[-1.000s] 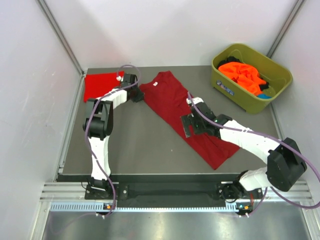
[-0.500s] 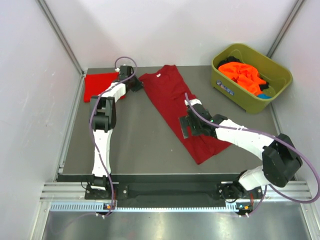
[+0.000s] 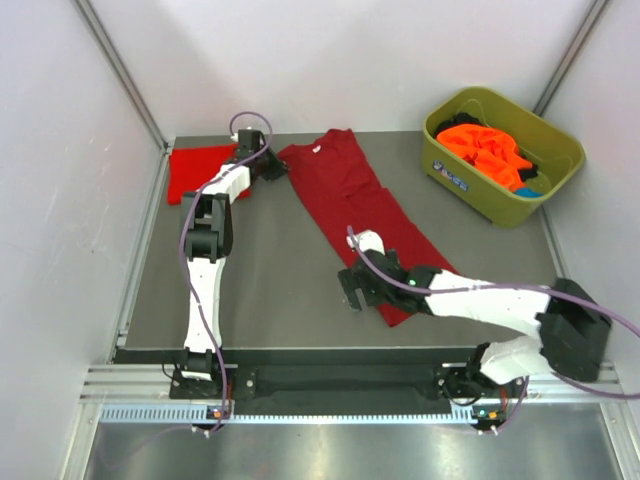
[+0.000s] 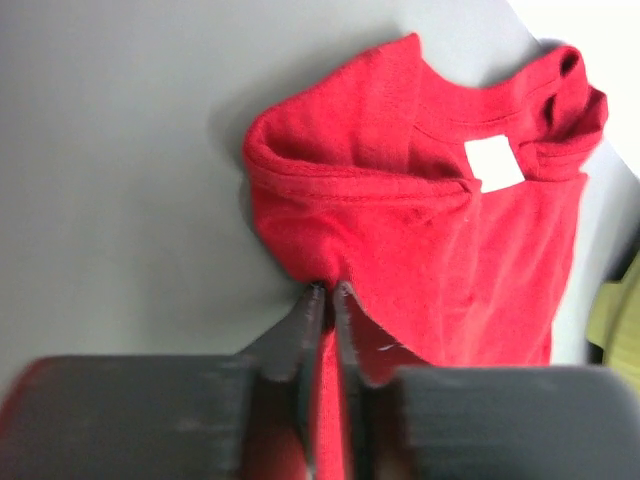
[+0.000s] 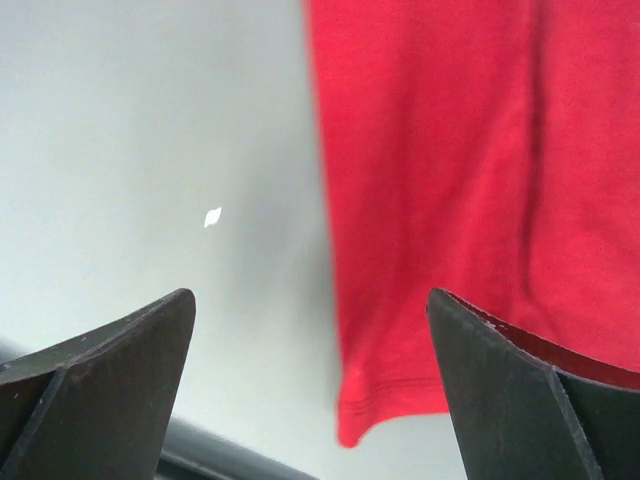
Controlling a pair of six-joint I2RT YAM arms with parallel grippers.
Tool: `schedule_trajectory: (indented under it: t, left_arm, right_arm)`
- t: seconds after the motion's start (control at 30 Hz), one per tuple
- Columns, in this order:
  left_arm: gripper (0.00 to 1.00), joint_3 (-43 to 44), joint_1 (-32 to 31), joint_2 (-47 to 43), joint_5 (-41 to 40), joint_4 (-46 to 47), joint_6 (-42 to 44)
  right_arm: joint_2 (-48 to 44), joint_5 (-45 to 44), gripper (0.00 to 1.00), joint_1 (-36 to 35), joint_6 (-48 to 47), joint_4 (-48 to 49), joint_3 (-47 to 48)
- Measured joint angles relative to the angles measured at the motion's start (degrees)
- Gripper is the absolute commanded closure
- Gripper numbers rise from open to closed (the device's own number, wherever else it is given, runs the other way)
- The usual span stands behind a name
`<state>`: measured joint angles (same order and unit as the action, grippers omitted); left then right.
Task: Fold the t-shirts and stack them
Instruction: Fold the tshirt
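A dark crimson t-shirt [image 3: 345, 200] lies stretched diagonally on the table, its neck with a white label [image 4: 493, 163] at the far end. My left gripper [image 3: 272, 170] is shut on the cloth at the shirt's left shoulder edge; in the left wrist view its gripper [image 4: 327, 295] pinches a fold of the crimson t-shirt [image 4: 400, 210]. Over the shirt's near hem corner [image 5: 350, 430] my right gripper [image 3: 352, 292] stands wide open, and the right wrist view shows the gripper [image 5: 310, 300] with nothing between its fingers. A brighter red t-shirt [image 3: 195, 170] lies folded at the far left.
An olive-green tub [image 3: 545, 195] at the far right holds orange, black and blue t-shirts [image 3: 485, 150]. White walls close in the grey table [image 3: 270, 280] on three sides. The table's near edge runs just below the right gripper.
My right gripper has slid down the crimson shirt to its near hem corner, staying open. The left gripper reached farther, closed on the shoulder edge, and the shirt's lower part drew narrower.
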<state>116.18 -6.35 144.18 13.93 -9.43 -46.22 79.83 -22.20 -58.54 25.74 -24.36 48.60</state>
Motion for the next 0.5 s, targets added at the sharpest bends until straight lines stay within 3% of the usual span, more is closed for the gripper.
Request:
schedule_trajectory:
  t: [0.03, 0.13, 0.23, 0.33, 0.5]
  left_arm:
    - [0.75, -0.13, 0.0, 0.0, 0.31, 0.09, 0.09]
    - [0.66, -0.35, 0.02, -0.09, 1.73, 0.81, 0.44]
    - [0.64, -2.14, 0.02, -1.49, 2.1, 1.18, 1.42]
    - [0.63, -5.27, 0.0, -4.0, 1.7, -0.09, 2.71]
    - [0.63, -10.75, 0.07, -8.7, 0.72, -3.52, 4.42]
  right_arm:
    - [-1.9, 1.64, 0.0, -0.11, -0.04, 1.49, -1.9]
    - [-9.01, 4.15, 0.0, -0.17, 0.44, 5.62, -7.41]
    - [-10.43, 3.93, 0.13, -0.17, 1.38, 6.27, -7.91]
    - [-7.61, 3.74, 0.43, -0.17, 1.75, 6.25, -7.45]
    - [-1.44, 3.52, 0.55, -0.2, 2.69, 5.77, -7.43]
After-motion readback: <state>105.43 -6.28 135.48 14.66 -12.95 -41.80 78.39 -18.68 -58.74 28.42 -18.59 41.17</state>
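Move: The left hand's tips are on the shirt's far left corner; the collar label lies about 7 cm farther out and 8 cm to the right, the already folded red shirt some 21 cm to the left and 1 cm back. The open right hand hovers roughly 5 cm above the shirt's left edge near the hem, which lies about 2 cm back and 1 cm right of it; the near hem corner is some 5 cm back and 3 cm right, the table's front edge about 12 cm straight back. The left fingers part to about a third open and let go of the far corner, then the hand draws straight back some 5 cm along the shirt's left edge, staying low with barely any lift. The right hand eases back about 2 cm while lifting a little, then drops about 4 cm from that high point onto the left edge near the hem, its fingers closing from wide open to about half with one over bare table and the other over cloth, not yet pinching it. ##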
